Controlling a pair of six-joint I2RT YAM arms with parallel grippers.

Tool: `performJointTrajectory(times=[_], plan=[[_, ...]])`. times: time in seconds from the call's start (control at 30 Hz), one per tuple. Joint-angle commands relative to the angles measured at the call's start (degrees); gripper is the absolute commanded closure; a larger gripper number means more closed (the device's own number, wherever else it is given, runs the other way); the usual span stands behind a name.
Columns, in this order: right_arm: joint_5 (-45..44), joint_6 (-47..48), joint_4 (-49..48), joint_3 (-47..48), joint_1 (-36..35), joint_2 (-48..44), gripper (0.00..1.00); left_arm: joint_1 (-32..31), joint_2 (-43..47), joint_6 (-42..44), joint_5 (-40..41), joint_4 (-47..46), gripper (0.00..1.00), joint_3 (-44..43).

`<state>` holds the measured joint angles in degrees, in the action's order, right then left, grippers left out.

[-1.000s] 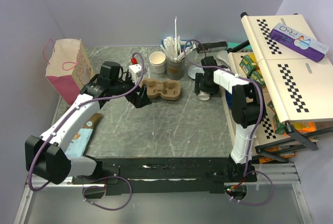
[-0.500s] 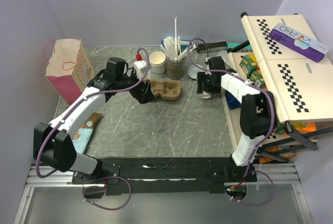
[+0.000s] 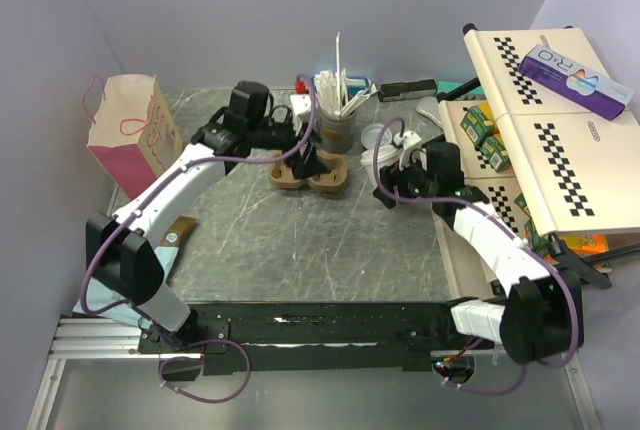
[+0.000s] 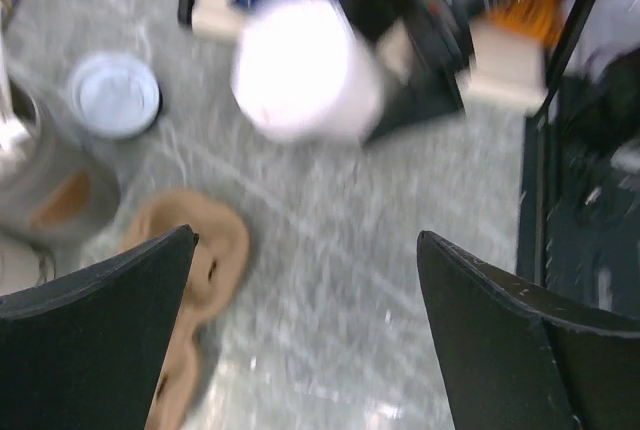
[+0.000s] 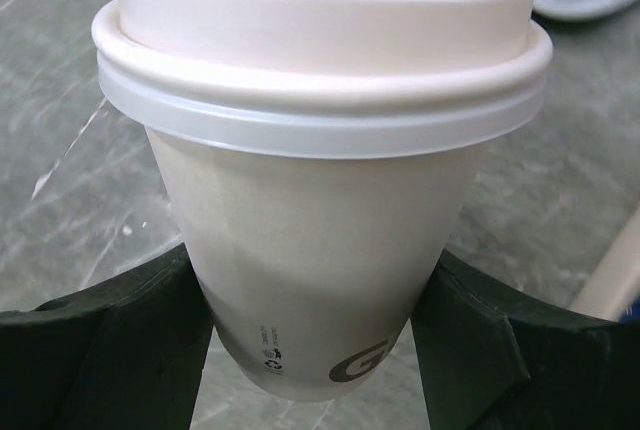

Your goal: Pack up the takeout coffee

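The takeout coffee is an off-white paper cup (image 5: 320,250) with a white plastic lid (image 5: 320,40) pressed on. My right gripper (image 5: 315,295) is shut on the cup's lower body, one dark finger on each side, and holds it above the marble table. In the top view the right gripper (image 3: 393,190) sits right of the brown cardboard tray (image 3: 332,178). My left gripper (image 3: 308,158) hangs open over the tray's middle and hides the spot just behind it. In the left wrist view its jaws (image 4: 305,250) stand wide with nothing between them, the tray (image 4: 195,280) at their left.
A grey cup of straws and stirrers (image 3: 337,128) stands behind the tray. A loose white lid (image 3: 377,136) lies on the table beside it. A pink paper bag (image 3: 125,130) stands far left. A checkered rack (image 3: 545,140) over snack boxes lines the right edge.
The left arm has swung right and forward, from left of the tray to over it, and opened a little wider. The right arm has drawn back toward the near side, carrying the lidded cup.
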<state>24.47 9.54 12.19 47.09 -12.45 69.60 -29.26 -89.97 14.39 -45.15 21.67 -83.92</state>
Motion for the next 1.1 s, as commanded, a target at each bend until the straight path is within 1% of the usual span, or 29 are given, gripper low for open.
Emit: performJointTrajectory(times=[0.0,0.07,0.1,0.17,0.23,0.27,0.3,0.33,0.37,0.43,0.47,0.5,0.53,0.57,0.67,0.73,0.83,0.9,1.07], plan=[[6.6,11.4,-8.9,-5.8,-2.2,-5.7,0.37,1.0,-3.3,-10.4,-9.1,-5.0,0.01,-5.3],[6.9,13.5,-11.7,-7.6,-3.7,-8.2,0.36,1.2,-4.3,-15.9,-12.7,-7.2,0.01,-5.0],[6.9,15.3,-11.9,-8.6,-4.2,-9.0,0.36,1.2,-4.7,-16.4,-15.7,-7.6,0.01,-5.1],[7.1,17.0,-11.9,-9.3,-5.5,-10.5,0.36,1.0,-5.1,-17.5,-18.3,-8.0,0.01,-5.0],[7.5,19.3,-13.1,-10.1,-6.5,-12.0,0.36,0.5,-5.5,-16.1,-20.5,-5.4,0.01,-5.5],[8.1,20.2,-13.2,-10.3,-7.0,-12.6,0.36,-0.1,-6.0,-11.5,-20.9,-3.4,0.01,-6.9],[8.3,22.1,-13.2,-10.8,-7.5,-13.1,0.36,-0.5,-6.2,-8.4,-20.7,2.4,0.01,-7.9],[8.7,23.1,-13.1,-11.1,-7.9,-14.1,0.36,-1.1,-6.4,-4.9,-19.5,5.5,0.01,-8.9],[9.4,24.0,-13.1,-11.3,-8.9,-14.8,0.36,-2.3,-6.5,2.8,-18.4,8.4,0.01,-10.7],[10.2,27.1,-12.5,-11.8,-9.9,-16.3,0.36,-3.3,-6.3,9.7,-15.2,15.3,0.01,-12.1],[10.4,27.9,-12.4,-12.0,-11.0,-16.9,0.36,-4.0,-5.8,14.9,-14.1,17.1,0.01,-12.7],[11.3,29.6,-11.1,-12.1,-11.5,-17.7,0.36,-4.3,-5.5,17.7,-13.1,18.5,0.01,-12.9],[11.8,30.6,-10.3,-12.1,-11.9,-18.1,0.36,-4.7,-5.0,20.4,-10.5,20.5,0.01,-13.1],[12.2,31.6,-9.3,-12.2,-12.3,-18.6,0.36,-5.4,-3.8,24.7,-9.3,20.9,0.01,-12.6],[13.1,34.9,-8.6,-12.8,-14.3,-20.3,0.36,-6.2,-1.2,29.4,-5.3,19.6,0.01,-10.0],[12.7,34.9,-8.7,-13.1,-15.3,-20.9,0.36,-6.6,-0.6,31.4,-4.5,20.0,0.01,-9.9],[11.9,33.9,-8.1,-12.5,-15.5,-20.2,0.36,-7.0,-1.2,33.0,-5.0,23.3,0.01,-11.3],[11.5,33.4,-8.1,-12.2,-15.5,-19.9,0.36,-7.2,-0.7,32.9,-5.3,24.6,0.01,-11.3],[11.3,33.1,-7.7,-12.0,-15.5,-19.6,0.36,-7.3,4.4,31.4,-4.5,20.9,0.01,-6.4]])
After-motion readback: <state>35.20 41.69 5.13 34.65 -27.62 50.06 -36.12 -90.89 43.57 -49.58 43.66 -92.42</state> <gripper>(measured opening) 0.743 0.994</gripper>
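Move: The left hand, empty and wide open, has the lidded cup about 14 cm to its right, level with it in reach and some 7 cm lower. From the left hand the cardboard carrier is roughly 9 cm ahead, 4 cm left and 22 cm down. The right hand already holds the cup; the open left gripper it is taken to lies 15 cm left, level in reach and about 10 cm higher. The straw holder stands some 18 cm ahead of the right hand, 10 cm left and 12 cm below. Back and to the left, rising slightly, the right hand carries the gripped cup about 11 cm towards the open left gripper, swinging its fingers leftward and tipping them up, each by some 35 degrees. The left hand lifts briefly, then draws back about 6 cm, drifting slightly right and turning clockwise, fingers still wide open towards the cup, without visible contact. ##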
